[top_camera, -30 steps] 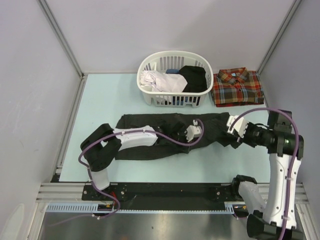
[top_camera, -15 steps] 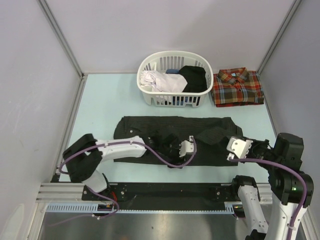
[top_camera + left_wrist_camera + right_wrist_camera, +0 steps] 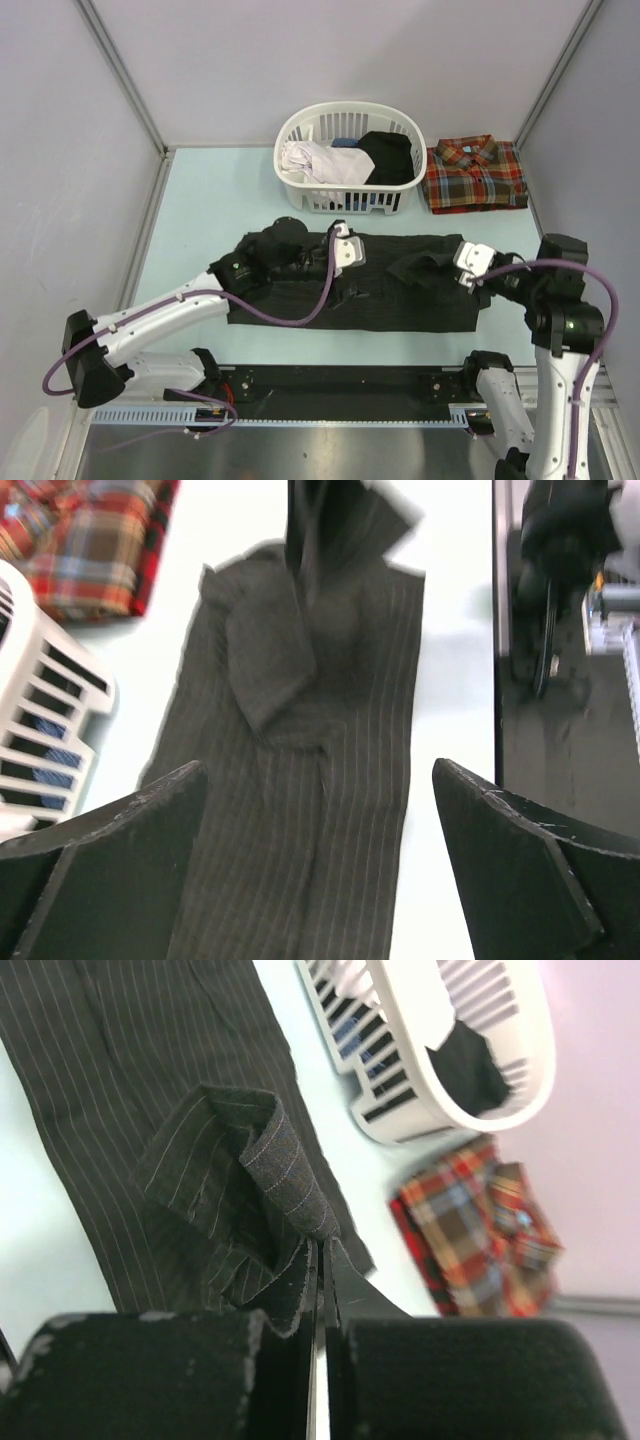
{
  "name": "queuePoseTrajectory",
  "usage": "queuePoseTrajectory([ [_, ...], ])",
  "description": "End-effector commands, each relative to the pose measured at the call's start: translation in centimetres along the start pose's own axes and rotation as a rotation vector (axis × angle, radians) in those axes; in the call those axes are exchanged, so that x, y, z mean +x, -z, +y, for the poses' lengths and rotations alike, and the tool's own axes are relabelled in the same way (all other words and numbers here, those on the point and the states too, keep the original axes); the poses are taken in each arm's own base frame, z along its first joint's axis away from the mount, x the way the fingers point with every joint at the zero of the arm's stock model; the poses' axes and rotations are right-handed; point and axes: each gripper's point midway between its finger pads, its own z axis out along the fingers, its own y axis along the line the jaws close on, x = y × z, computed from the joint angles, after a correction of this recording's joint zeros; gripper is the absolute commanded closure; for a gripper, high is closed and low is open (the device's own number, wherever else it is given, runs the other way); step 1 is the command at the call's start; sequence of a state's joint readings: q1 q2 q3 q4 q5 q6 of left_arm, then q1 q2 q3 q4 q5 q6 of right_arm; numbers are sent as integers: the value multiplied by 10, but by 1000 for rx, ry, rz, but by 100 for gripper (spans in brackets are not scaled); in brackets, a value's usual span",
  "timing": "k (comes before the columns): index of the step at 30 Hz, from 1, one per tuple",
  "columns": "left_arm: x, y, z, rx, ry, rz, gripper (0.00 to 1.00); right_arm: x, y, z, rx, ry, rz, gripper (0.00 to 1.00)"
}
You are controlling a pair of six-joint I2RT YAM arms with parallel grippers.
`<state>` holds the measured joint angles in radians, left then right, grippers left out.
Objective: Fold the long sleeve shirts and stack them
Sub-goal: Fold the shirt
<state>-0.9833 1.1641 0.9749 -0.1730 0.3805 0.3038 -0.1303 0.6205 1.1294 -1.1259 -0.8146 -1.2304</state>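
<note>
The black pinstriped long sleeve shirt (image 3: 400,300) lies as a long strip across the table in the top view. My left gripper (image 3: 358,255) hovers open over its middle with nothing between the fingers; the left wrist view shows the striped cloth (image 3: 300,820) beneath the wide gap of the left gripper (image 3: 318,770). At the shirt's right end my right gripper (image 3: 448,268) is shut on a raised fold. The right wrist view shows that fold (image 3: 270,1160) pinched at the tips of the right gripper (image 3: 322,1248). The plaid long sleeve shirt (image 3: 475,175) lies folded at the far right.
A white laundry basket (image 3: 300,125) with white, blue and black clothes stands at the back, just behind the pinstriped shirt and left of the plaid one. Grey walls close in the pale blue table (image 3: 200,210) on three sides. A black rail (image 3: 340,380) runs along the near edge.
My left gripper has opened, let go of the pinstriped shirt and moved up above its middle. The right gripper stayed shut on the right end, shifting near then back.
</note>
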Motion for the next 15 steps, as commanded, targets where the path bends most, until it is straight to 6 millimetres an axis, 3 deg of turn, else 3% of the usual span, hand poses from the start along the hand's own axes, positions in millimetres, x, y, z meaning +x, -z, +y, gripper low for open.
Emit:
queuePoseTrajectory([
  [1,-38,-2,9,-2,60,-20,1,-15,-30,-24,-7,-78,-169,100],
  [5,-50,-11,23,-47,71,-26,1,-18,-49,-36,-13,-104,-211,100],
  [10,-56,-24,42,-69,-61,-1,1,-27,-62,-27,-99,-116,-271,100],
  [15,-41,-37,34,18,-257,56,0,-36,-75,-21,-127,-107,-310,100],
])
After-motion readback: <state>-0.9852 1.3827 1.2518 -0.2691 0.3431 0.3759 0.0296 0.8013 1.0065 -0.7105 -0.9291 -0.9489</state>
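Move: The raised flap of the dark shirt, pinched in the right fingers, hangs about 12 cm to the right of the open left hand, a couple ahead and some 8 cm lower. The middle of the flat dark shirt lies about 21 cm left, 6 ahead and 26 below the right hand. From that hand the basket is roughly 36 cm ahead and 23 left, the plaid shirt 34 ahead and 10 right, both well below. The flap stays pinched in the shut right fingers as they carry it some 5 cm forward and about as far left, above the flat shirt and towards the left hand, the wrist rolling left side up by about 15 degrees and turning slightly counter-clockwise. The left hand, wide open and still empty, comes right and forward about 4 cm each towards the flap, rising first and then easing down a little. ##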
